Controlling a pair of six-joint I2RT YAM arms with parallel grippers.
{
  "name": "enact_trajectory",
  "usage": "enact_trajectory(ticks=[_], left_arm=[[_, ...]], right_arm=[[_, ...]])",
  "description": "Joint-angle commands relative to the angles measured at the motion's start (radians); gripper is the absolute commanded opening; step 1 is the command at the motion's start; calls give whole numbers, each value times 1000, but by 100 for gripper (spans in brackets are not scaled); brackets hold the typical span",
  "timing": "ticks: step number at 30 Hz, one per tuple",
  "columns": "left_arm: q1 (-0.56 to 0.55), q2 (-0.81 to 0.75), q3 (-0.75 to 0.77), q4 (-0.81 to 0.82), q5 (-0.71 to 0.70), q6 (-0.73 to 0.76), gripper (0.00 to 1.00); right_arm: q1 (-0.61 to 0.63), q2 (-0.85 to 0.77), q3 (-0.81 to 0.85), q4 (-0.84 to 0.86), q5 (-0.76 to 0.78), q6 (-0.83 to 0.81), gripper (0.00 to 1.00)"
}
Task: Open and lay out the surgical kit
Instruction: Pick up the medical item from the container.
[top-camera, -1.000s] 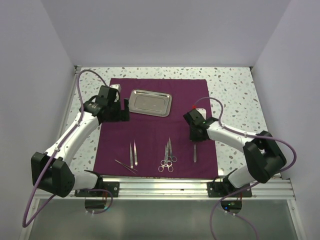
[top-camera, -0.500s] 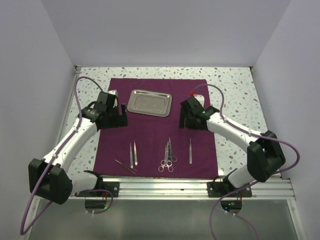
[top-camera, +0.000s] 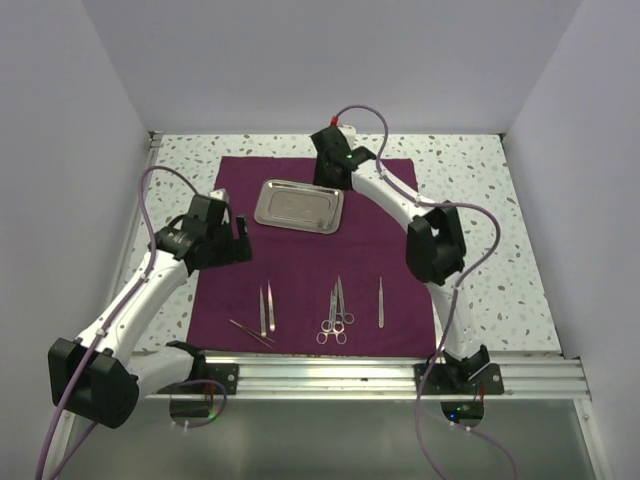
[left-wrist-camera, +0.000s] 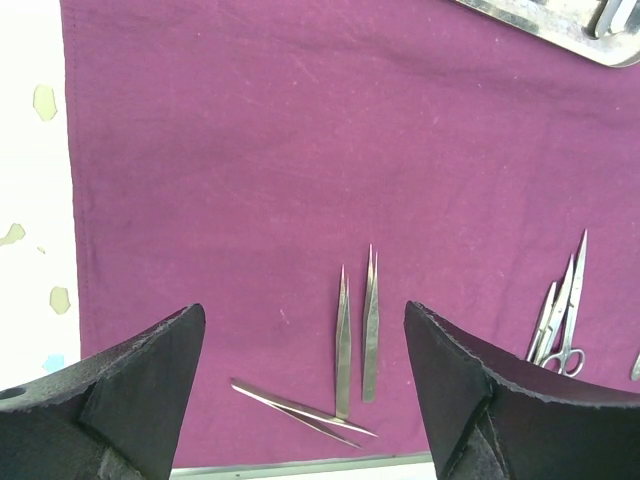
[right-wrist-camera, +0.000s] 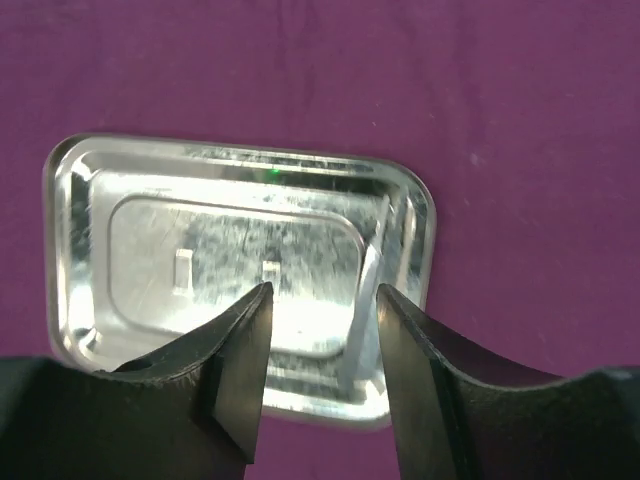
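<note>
The surgical kit's purple cloth (top-camera: 300, 270) lies spread flat, with the steel tray (top-camera: 298, 207) at its back. Near the front edge lie three tweezers (top-camera: 265, 310), scissors and forceps (top-camera: 337, 310), and one more slim tool (top-camera: 380, 302). My left gripper (top-camera: 235, 240) hangs open over the cloth's left part. In the left wrist view the tweezers (left-wrist-camera: 357, 325) show on the cloth between the fingers of the empty left gripper (left-wrist-camera: 305, 315). My right gripper (top-camera: 337, 172) hovers at the tray's far right. The right gripper (right-wrist-camera: 322, 300) is open over the tray (right-wrist-camera: 150, 250), where a slim silver piece (right-wrist-camera: 362, 290) lies.
The cloth sits on a speckled white tabletop (top-camera: 470, 200) enclosed by pale walls. A metal rail (top-camera: 330, 372) runs along the near edge by the arm bases. The right arm's purple cable (top-camera: 375, 120) arches over the back of the table.
The right arm has swung from the cloth's right front to the back, over the tray, leaving the slim tool on the cloth. The left gripper has drifted slightly nearer.
</note>
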Motion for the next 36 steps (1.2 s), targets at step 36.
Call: enact_trajectory(ticks=[36], left_arm=[[22, 127, 48, 45, -64, 117, 85]], right_arm=[[-67, 482, 452, -211, -23, 118, 19]])
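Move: The medical item, a slim silver instrument in the tray's right end, has its middle almost directly below the right hand, about 1 cm ahead, 1 cm to the right and some 10 cm down. The tray's middle is about 2 cm ahead, 7 cm to the left and 11 cm below that hand. From the left hand, the item lies roughly 24 cm ahead, 23 cm to the right and 11 cm lower. The right fingertips come down around the far part of the medical item in the tray, one on either side, closing from about half open to a narrow gap. The hand sinks fast first, then eases forward along the item towards the tray's far rim while sinking a little more, about 10 cm down and 5 cm forward in all, fingers tipping some 10 degrees steeper. The open left hand sinks about 3 cm, off to the side. ##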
